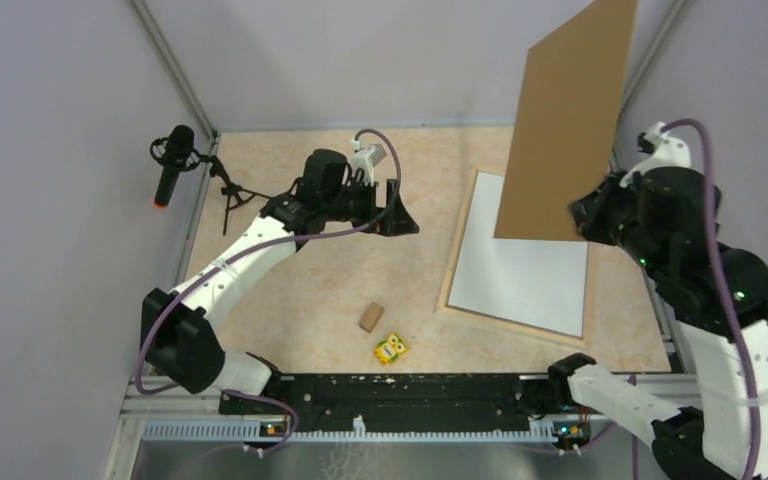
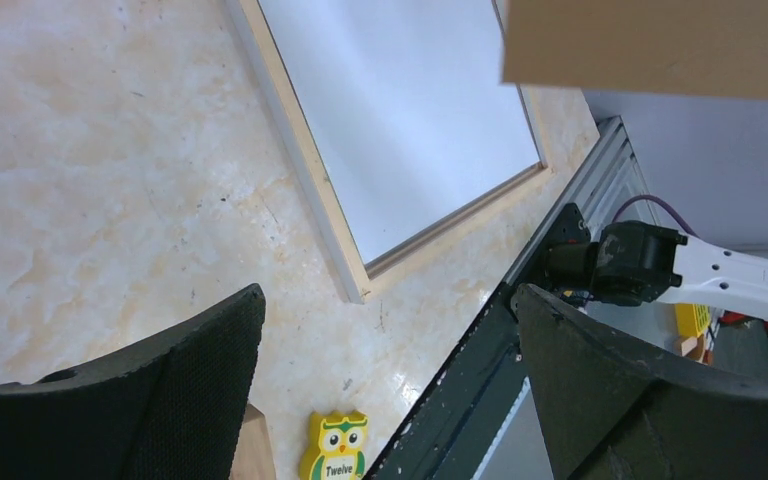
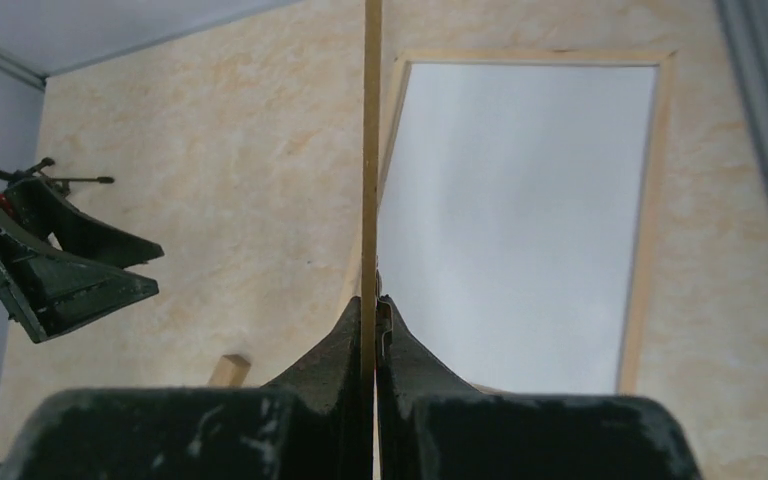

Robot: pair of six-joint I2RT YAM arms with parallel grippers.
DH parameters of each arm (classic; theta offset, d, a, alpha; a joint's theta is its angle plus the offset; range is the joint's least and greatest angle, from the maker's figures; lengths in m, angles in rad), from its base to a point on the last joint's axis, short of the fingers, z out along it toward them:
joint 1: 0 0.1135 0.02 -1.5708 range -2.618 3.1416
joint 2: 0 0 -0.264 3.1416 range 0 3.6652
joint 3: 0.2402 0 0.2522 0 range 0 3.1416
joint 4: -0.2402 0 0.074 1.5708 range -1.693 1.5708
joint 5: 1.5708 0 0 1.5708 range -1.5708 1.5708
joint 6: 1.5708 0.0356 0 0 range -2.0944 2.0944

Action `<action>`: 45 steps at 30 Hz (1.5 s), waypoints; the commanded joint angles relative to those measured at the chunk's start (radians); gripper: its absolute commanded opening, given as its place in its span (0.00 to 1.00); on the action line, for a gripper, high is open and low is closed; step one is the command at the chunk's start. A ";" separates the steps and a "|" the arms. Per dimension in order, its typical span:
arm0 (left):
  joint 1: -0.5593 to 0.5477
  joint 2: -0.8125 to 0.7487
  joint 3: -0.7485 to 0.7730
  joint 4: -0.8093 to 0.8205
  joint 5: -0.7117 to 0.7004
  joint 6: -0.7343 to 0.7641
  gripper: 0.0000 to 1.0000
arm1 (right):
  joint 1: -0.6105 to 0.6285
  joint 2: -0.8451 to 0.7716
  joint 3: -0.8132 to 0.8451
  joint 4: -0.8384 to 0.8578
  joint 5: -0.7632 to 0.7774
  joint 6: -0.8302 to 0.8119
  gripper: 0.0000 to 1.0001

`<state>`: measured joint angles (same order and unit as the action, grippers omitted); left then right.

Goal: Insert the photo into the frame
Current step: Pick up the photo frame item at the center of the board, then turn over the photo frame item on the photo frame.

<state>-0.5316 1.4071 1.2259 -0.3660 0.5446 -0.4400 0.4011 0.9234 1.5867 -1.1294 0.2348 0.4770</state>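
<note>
The frame (image 1: 457, 245) lies flat on the table at the right, thin pale wood strips around a white face; its rim (image 2: 305, 160) (image 3: 640, 250) also shows in both wrist views. My right gripper (image 1: 582, 215) (image 3: 370, 300) is shut on the lower edge of the photo, holding it upright above the frame's far part. My left gripper (image 1: 405, 208) (image 2: 388, 295) hangs open over the table's middle, left of the frame, with nothing between its fingers. The photo shows its plain brown side.
A small wooden block (image 1: 370, 317) and a yellow owl figure (image 1: 391, 348) (image 2: 335, 445) lie near the front edge. A microphone on a tripod (image 1: 172, 165) stands at the far left. The black base rail (image 1: 400, 390) runs along the near edge.
</note>
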 commanded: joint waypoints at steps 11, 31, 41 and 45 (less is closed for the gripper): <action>0.002 0.050 0.007 0.023 0.125 0.024 0.98 | -0.002 0.081 0.242 -0.373 0.338 -0.066 0.00; 0.002 0.195 0.043 -0.005 0.109 0.049 0.98 | 0.015 0.207 0.024 -0.315 0.570 -0.119 0.00; 0.029 0.233 -0.006 -0.008 0.112 0.083 0.98 | 0.267 0.368 -0.086 -0.372 0.726 0.115 0.00; 0.070 0.207 -0.037 0.008 0.127 0.083 0.98 | 0.331 0.429 -0.157 -0.372 0.761 0.217 0.00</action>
<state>-0.5022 1.6371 1.2205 -0.3870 0.6445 -0.3817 0.6807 1.3220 1.4700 -1.5208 0.8383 0.5495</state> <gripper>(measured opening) 0.983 0.009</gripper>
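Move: My right hand, high up, still pinches the cardboard near its lower right corner. The frame with the white sheet, where the cardboard is headed, has its middle about 37 cm below that hand, some 8 cm ahead and 1 cm to the right. From my empty left hand the frame lies level with it and roughly 27 cm right, 24 cm down. The wooden block is 14 cm back and 6 cm left of the left hand, the owl toy 20 cm back and 2 cm left. Keeping my pinch on the cardboard, I first swing my right hand back and to the right with a small rise, then bring it down towards the frame, ending about 12 cm lower, and finish by coming forward and back to the left. On the way I roll its left side down some 45 degrees and tip the fingers steeply down. My left hand, open, sinks about 9 cm. ##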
